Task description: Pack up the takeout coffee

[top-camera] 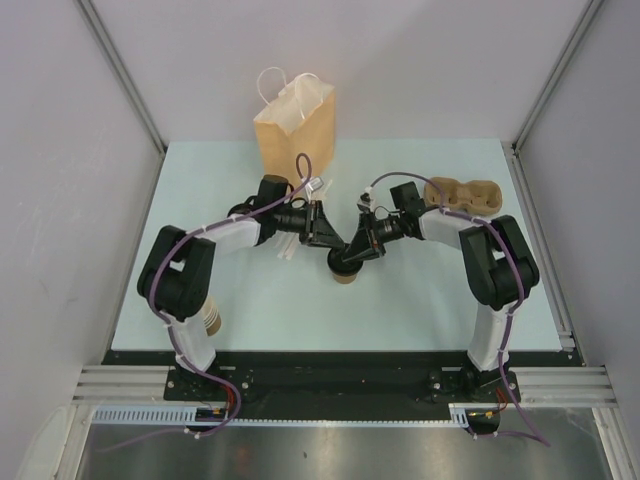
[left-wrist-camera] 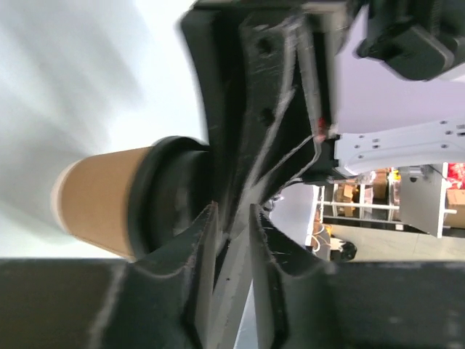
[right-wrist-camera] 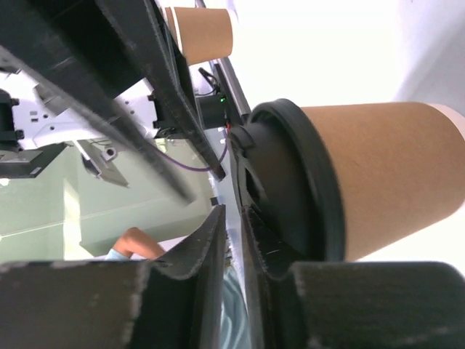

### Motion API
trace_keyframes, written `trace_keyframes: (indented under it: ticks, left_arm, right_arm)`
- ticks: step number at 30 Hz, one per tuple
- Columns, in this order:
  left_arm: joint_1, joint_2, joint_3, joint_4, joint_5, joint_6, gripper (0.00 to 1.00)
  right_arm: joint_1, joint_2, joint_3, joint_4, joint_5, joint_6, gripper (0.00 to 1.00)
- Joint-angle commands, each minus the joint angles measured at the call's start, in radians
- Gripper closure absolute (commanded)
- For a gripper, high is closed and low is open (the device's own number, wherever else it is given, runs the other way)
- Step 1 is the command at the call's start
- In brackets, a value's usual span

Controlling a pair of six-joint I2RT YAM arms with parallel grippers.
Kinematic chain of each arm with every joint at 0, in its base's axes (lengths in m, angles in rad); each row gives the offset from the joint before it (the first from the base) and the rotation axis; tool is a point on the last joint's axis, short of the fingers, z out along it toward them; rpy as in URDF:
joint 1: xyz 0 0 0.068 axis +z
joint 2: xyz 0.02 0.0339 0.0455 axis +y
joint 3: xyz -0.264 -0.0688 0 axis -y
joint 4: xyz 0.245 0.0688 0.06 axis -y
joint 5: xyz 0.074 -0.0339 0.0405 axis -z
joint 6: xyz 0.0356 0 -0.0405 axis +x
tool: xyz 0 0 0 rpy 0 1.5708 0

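Observation:
The takeout coffee (top-camera: 345,273) stands mid-table: a tan paper cup (right-wrist-camera: 385,174) with a black lid (right-wrist-camera: 290,189) on it. Both grippers meet over the lid from opposite sides. My left gripper (top-camera: 337,247) reaches in from the left. In its wrist view, the left gripper (left-wrist-camera: 234,211) has one finger against the lid (left-wrist-camera: 163,196) and a narrow gap with nothing in it. My right gripper (top-camera: 359,252) comes from the right. Seen from its own wrist, the right gripper (right-wrist-camera: 232,211) stands a slit apart and empty, one finger lying on the lid.
A brown paper bag (top-camera: 295,125) with handles stands open at the back centre. A moulded cup carrier (top-camera: 462,192) lies at the back right. A stack of paper cups (top-camera: 211,320) sits by the left arm's base, and the stack (right-wrist-camera: 203,33) also shows in the right wrist view.

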Motion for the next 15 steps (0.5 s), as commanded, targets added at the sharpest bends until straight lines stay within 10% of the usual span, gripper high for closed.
trace_keyframes:
  ticks: [1, 9, 15]
  left_arm:
    - [0.006, -0.133, -0.007, 0.073, 0.029, -0.022, 0.66]
    - [0.034, -0.274, 0.035, -0.159, -0.023, 0.156, 0.3]
    - [0.034, -0.368, 0.174, -0.558, -0.256, 0.585, 0.0]
  right_arm:
    - [0.03, -0.068, 0.011, 0.058, 0.121, -0.001, 0.72]
    - [0.027, -0.21, 0.058, 0.04, 0.092, 0.009, 0.34]
    - [-0.052, -0.3, 0.088, -0.136, 0.158, -0.137, 0.0]
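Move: Just below both hands sits the black lid on the upright cup: its middle is about 3 cm below the left hand, 2 cm back and 1 cm to the right; from the right hand it is roughly 2 cm below, 1 cm back and 1 cm left. Counted from the left hand, the straws lie some 11 cm ahead and 11 cm left, the spare lids about 10 cm ahead and 25 cm left, all on the table some 12 cm below. Rising away from the lidded cup together, both hands go up about 8 cm, the right one nearly straight, the left one also easing some 3 cm to its left late on. Each opens its nearly shut fingers wide on the way and rolls 15 to 20 degrees about its finger line, forward side lifting; the right fingertips come free of the lid. ##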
